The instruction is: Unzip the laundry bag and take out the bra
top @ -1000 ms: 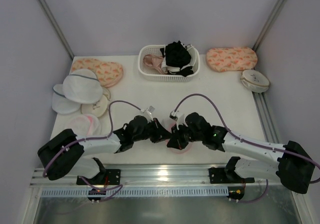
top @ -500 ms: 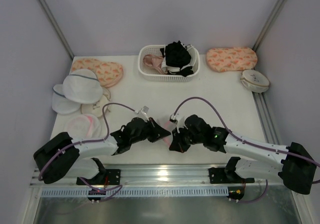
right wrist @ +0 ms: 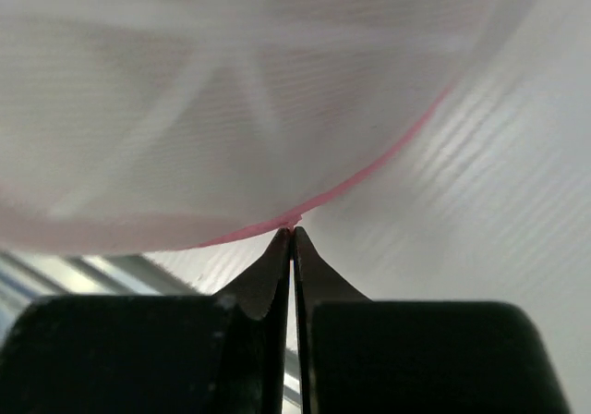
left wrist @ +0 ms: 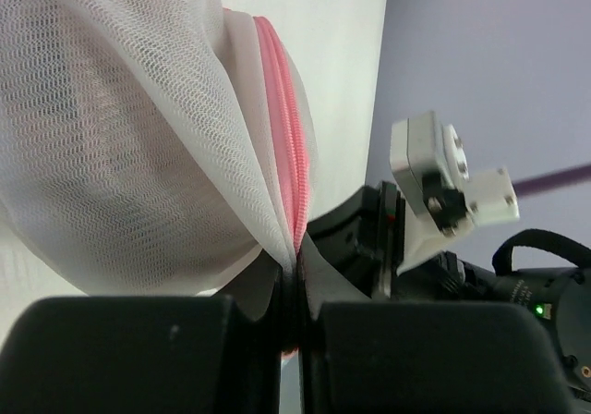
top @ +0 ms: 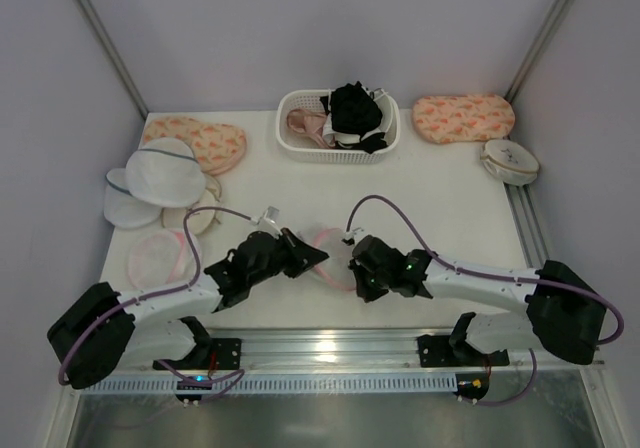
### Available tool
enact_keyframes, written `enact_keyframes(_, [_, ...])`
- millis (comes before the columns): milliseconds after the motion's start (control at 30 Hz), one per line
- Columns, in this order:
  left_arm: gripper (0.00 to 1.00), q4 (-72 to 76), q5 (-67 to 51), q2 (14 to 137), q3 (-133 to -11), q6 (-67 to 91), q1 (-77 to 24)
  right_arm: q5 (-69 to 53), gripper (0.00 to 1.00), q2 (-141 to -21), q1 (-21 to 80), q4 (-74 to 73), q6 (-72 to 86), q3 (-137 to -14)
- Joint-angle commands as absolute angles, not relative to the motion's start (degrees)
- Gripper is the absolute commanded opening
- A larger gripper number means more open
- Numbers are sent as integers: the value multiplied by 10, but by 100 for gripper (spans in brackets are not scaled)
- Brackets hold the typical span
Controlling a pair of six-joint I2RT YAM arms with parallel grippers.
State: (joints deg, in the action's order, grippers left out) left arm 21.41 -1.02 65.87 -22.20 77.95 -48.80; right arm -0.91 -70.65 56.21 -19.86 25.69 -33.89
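The laundry bag (top: 332,249), white mesh with a pink zip rim (left wrist: 282,127), hangs between my two grippers near the table's front. My left gripper (top: 316,255) is shut on the bag's rim, with mesh and pink zip pinched between its jaws (left wrist: 297,264). My right gripper (top: 351,261) is shut on the thin pink rim at the opposite side (right wrist: 293,233). The mesh dome (right wrist: 231,91) fills the right wrist view. The bag looks empty; no bra shows through the mesh (left wrist: 111,155).
A white basket (top: 384,140) at the back holds a black garment (top: 355,108) and a pink one (top: 305,123). Other mesh bags (top: 160,173) and a pink-rimmed one (top: 155,258) lie at left. Patterned pouches (top: 205,140) (top: 463,118) and a cream case (top: 510,160) sit behind.
The grippers have moved apart, the left one left and away from the front edge, the right one down and slightly right, carrying the bag with them. The left gripper's jaws have closed a little tighter on the rim.
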Motion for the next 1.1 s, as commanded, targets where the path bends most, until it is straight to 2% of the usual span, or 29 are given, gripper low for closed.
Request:
enact_keyframes(0, [0,216,-20,637,-214,773,-480,145,4,-755,558,-269,296,-382])
enact_keyframes(300, [0,171,-41,593,-207,744,-474,292,4,-780,484,-273,322,-411])
enact_keyframes(600, [0,210,-105,651,-229,708,-467,271,4,-776,418,-194,266,-419])
enact_keyframes(633, [4,220,-107,662,-230,706,-468,265,4,-773,419,-196,265,-420])
enact_keyframes(667, [19,231,-107,667,-231,701,-466,264,4,-769,418,-197,265,-419])
enact_keyframes(700, [37,245,-105,671,-232,700,-465,262,4,-764,418,-198,265,-417])
enact_keyframes(733, [69,250,-102,672,-233,699,-465,262,4,-757,419,-199,264,-414])
enact_keyframes(767, [80,252,-97,674,-235,698,-465,258,4,-742,418,-200,262,-408])
enact_keyframes(833, [94,237,-85,669,-238,697,-464,255,4,-724,418,-206,260,-402])
enact_keyframes(900, [99,212,-70,649,-242,698,-464,253,4,-698,419,-216,259,-396])
enact_keyframes(1067, [100,115,-42,559,-239,705,-465,209,4,-639,417,-243,255,-390])
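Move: The right hand already pinches the zip pull on the laundry bag's rim; the bag's middle lies about 9 cm ahead of this hand, 5 cm left and slightly above. From the right hand, the left gripper, shut on the bag's edge, is some 9 cm ahead, 8 cm left and 8 cm higher, and the metal rail about 12 cm straight back. From the left hand the zip pull lies roughly 9 cm back, 8 cm right and 8 cm below. Right hand drags the pinched zip pull about 12 cm forward, 8 right along the rim; left opens, releasing. ##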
